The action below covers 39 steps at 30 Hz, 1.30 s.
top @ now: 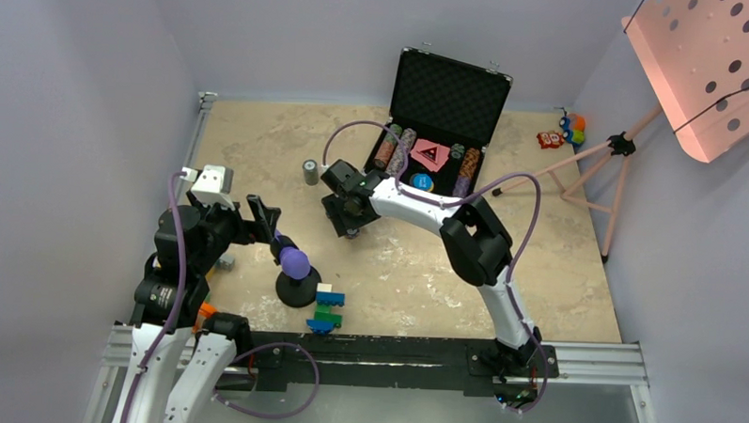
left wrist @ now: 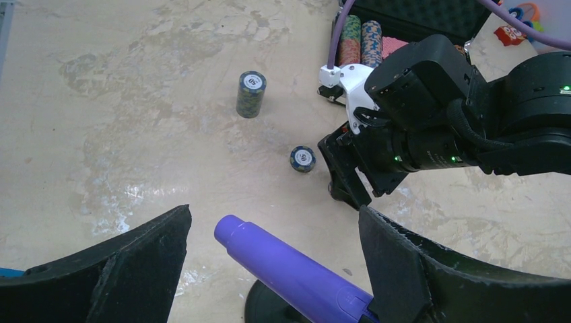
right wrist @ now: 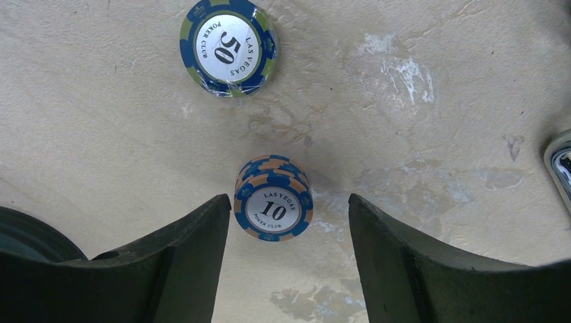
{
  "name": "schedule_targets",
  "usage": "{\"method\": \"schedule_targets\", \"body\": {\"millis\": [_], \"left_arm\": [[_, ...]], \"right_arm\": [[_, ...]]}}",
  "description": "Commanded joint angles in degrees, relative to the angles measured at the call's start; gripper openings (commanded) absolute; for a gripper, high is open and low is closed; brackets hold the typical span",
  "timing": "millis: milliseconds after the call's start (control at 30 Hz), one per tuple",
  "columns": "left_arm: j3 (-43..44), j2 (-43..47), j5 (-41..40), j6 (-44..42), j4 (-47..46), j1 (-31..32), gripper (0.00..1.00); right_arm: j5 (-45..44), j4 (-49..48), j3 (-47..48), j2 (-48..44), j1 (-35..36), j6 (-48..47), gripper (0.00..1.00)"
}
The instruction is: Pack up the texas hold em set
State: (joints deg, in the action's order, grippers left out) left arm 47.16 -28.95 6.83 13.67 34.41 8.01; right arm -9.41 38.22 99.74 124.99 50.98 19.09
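Note:
The black case stands open at the back, holding chip rows, pink cards and a blue button. On the table, a short blue-and-orange "10" chip stack sits just beyond my right gripper, between its open fingertips and close to the left finger. A wrapped "50" stack lies farther ahead, and the left wrist view shows this stack too. A taller chip stack stands apart. My left gripper is open astride the purple-tipped object.
The purple-tipped object's black round base and a toy-brick figure stand near the front. Small colourful toys and a pink stand are at the back right. Purple cables loop over the right arm.

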Motion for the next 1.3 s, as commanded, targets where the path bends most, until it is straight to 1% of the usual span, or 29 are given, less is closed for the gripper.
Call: {"method": "schedule_targets", "body": {"millis": [0, 367, 500, 667, 767, 1000, 1033, 1167, 1267], "left_arm": [[-0.05, 0.21, 0.61, -0.93, -1.4, 0.34, 0.98], [-0.04, 0.21, 0.69, -0.93, -1.38, 0.34, 0.97], [-0.01, 0.29, 0.68, -0.93, -1.38, 0.34, 0.98], [-0.05, 0.39, 0.58, -0.93, -1.41, 0.33, 0.98], [-0.04, 0.39, 0.61, -0.93, -1.34, 0.34, 0.98], [0.17, 0.22, 0.12, -1.01, -1.5, 0.31, 0.98], [0.26, 0.02, -0.04, -1.16, -1.77, 0.32, 0.98], [2.09, -0.91, -1.67, -1.45, -2.03, 0.34, 0.98], [5.26, -2.4, -2.23, -1.63, -1.27, 0.31, 0.98]], "right_arm": [[-0.18, 0.09, 1.88, 0.92, 0.6, 0.83, 0.67], [-1.33, 1.32, 3.35, 2.83, 1.57, 1.1, 0.6], [-2.63, 2.82, 3.76, 3.57, 1.67, 1.86, 0.55], [-2.26, 2.6, 1.89, 3.38, 1.67, 3.36, 0.44], [-1.45, 2.01, 0.92, 3.36, 1.67, 4.17, 0.36], [-0.99, 2.02, 2.44, 1.6, 1.58, 2.6, 0.07], [-0.96, 2.08, 3.0, 0.86, 1.58, 2.27, 0.0], [-0.53, 2.7, 5.67, -1.37, 1.2, 0.95, 0.0], [-0.26, 4.22, 7.77, -2.68, 0.76, 0.07, 0.0]]}}
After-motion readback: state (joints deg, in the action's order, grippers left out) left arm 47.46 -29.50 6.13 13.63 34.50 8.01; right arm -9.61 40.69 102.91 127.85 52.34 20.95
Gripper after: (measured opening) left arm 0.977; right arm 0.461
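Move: The stack of 10 chips stands between the right hand's open fingers, about 1 cm back and 1 cm to the left of the hand point and some 2 cm below it. The stack of 50 chips is roughly 3 cm ahead and 5 cm left of this hand, the tall chip stack 11 cm ahead and 11 cm left, the open case 16 cm ahead and 16 cm right. From the idle left hand the 10 stack lies 9 cm ahead, 17 cm right, 25 cm lower. The stack of 10 chips gets pinched between the right hand's two fingertips: the hand sinks about 1.5 cm, easing roughly 1 cm back and 1 cm left to centre on the stack, then stays there while the fingers close until they stop against its sides. Once closed, the hand begins to rise, by barely half a centimetre. ##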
